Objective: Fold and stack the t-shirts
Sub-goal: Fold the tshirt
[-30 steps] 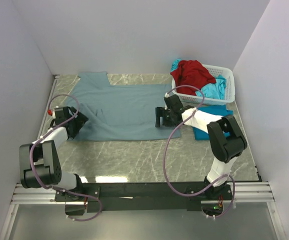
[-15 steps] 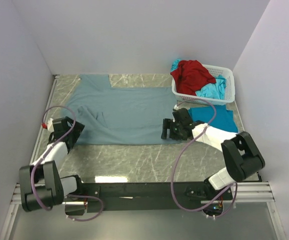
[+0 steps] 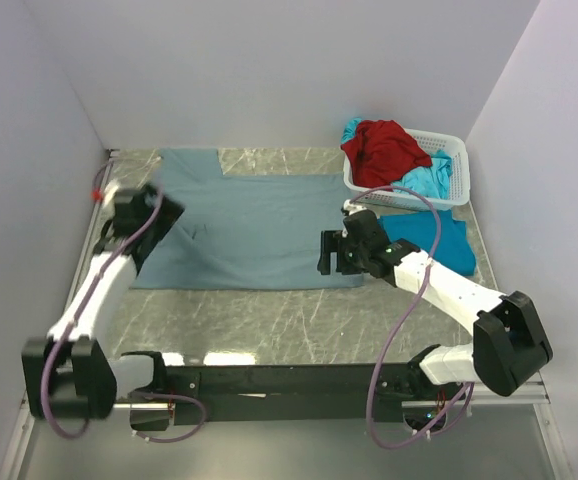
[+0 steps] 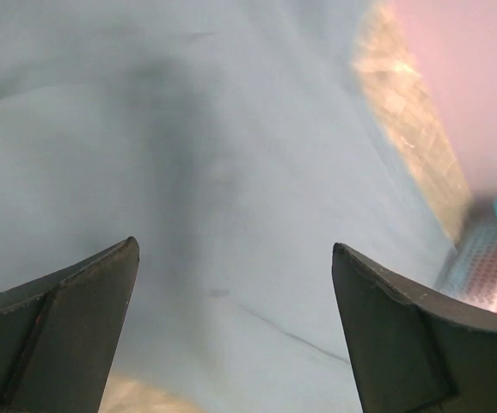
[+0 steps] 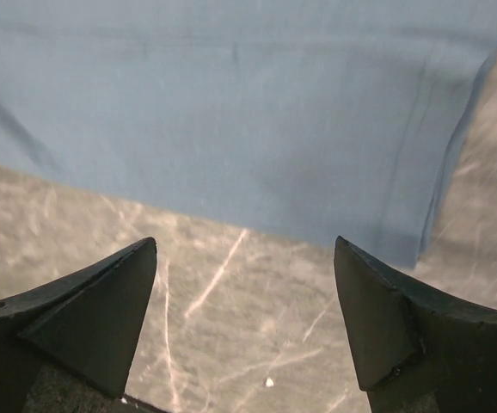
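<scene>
A large grey-blue t-shirt (image 3: 244, 228) lies spread flat on the marble table (image 3: 269, 320). My left gripper (image 3: 154, 225) hovers over the shirt's left part. In the left wrist view it (image 4: 234, 246) is open, with mostly grey-blue cloth (image 4: 231, 129) below. My right gripper (image 3: 327, 253) is at the shirt's near right corner. In the right wrist view it (image 5: 245, 242) is open over bare marble, just short of the hem (image 5: 231, 112). A turquoise t-shirt (image 3: 439, 238) lies flat on the table under the right arm. A red t-shirt (image 3: 384, 145) and more turquoise cloth (image 3: 429, 180) are heaped in the basket.
The white lattice basket (image 3: 456, 150) stands at the back right, and its corner (image 4: 481, 267) shows in the left wrist view. Walls close in the table on the left, back and right. Cables loop from both arms.
The left arm has swung away from the near left edge and risen over the shirt's left part. The right gripper has drawn slightly nearer, and the shirt now lies flatter.
</scene>
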Robot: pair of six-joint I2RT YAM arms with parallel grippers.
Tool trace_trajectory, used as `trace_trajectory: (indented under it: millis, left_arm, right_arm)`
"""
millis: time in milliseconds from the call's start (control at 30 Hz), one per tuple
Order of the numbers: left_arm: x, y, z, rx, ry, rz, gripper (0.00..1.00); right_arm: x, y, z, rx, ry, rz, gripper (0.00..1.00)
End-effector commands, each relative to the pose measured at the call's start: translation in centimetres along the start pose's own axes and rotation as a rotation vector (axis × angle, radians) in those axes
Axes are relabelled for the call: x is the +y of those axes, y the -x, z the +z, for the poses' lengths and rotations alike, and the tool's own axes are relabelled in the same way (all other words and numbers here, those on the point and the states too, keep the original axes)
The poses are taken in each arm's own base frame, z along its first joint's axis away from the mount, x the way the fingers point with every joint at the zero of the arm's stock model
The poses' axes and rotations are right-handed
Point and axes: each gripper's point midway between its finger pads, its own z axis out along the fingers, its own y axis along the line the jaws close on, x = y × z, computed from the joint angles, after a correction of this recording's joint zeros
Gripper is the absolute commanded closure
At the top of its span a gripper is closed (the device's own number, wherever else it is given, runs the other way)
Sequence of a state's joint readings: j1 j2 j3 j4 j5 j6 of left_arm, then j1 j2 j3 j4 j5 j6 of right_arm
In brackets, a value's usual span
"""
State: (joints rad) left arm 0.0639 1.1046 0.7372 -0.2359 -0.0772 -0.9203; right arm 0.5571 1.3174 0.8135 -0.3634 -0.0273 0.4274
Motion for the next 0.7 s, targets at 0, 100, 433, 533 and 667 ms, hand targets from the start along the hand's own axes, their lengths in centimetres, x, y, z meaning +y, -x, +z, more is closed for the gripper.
trace_trajectory:
  millis: [0, 100, 433, 533, 667]
  left_arm:
    - [-7.4, 0.4, -0.2, -0.009, -0.078, 0.187, 0.01]
    - [-9.0, -1.0, 2.4, 0.07, -0.044, 0.263, 0.01]
    - [-4.7, -7.5, 11.7, 0.284, 0.253, 0.474, 0.16]
    - [-3.7, -8.4, 12.8, 0.312, 0.293, 0.486, 0.31]
    - [-2.3, -7.9, 13.2, 0.271, 0.37, 0.496, 0.38]
  right_arm:
    - [-0.6, 3.3, -1.0, -0.097, -0.039, -0.006, 0.1]
    - [-2.7, 4.2, -1.1, -0.116, -0.077, 0.053, 0.09]
    - [-7.8, 4.8, -2.0, -0.161, -0.167, 0.17, 0.09]
    - [-8.2, 4.7, -1.6, -0.148, -0.168, 0.182, 0.09]
    - [-8.5, 4.5, -1.4, -0.137, -0.173, 0.189, 0.09]
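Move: The t-shirt's folded hem corner lies about 10 cm ahead of the left hand, 7 cm to its right and 14 cm below. From that hand the shirt's near edge runs some 11 cm back, straight behind it. The shirt's near right corner is about 9 cm right of the right hand, 1 cm ahead, 7 cm below; the folded blue shirt lies roughly 29 cm right and 13 cm ahead of that hand. Left hand swings forward-right, then drops some 17 cm to the hem corner, partly closing; right shifts about 8 cm right. ##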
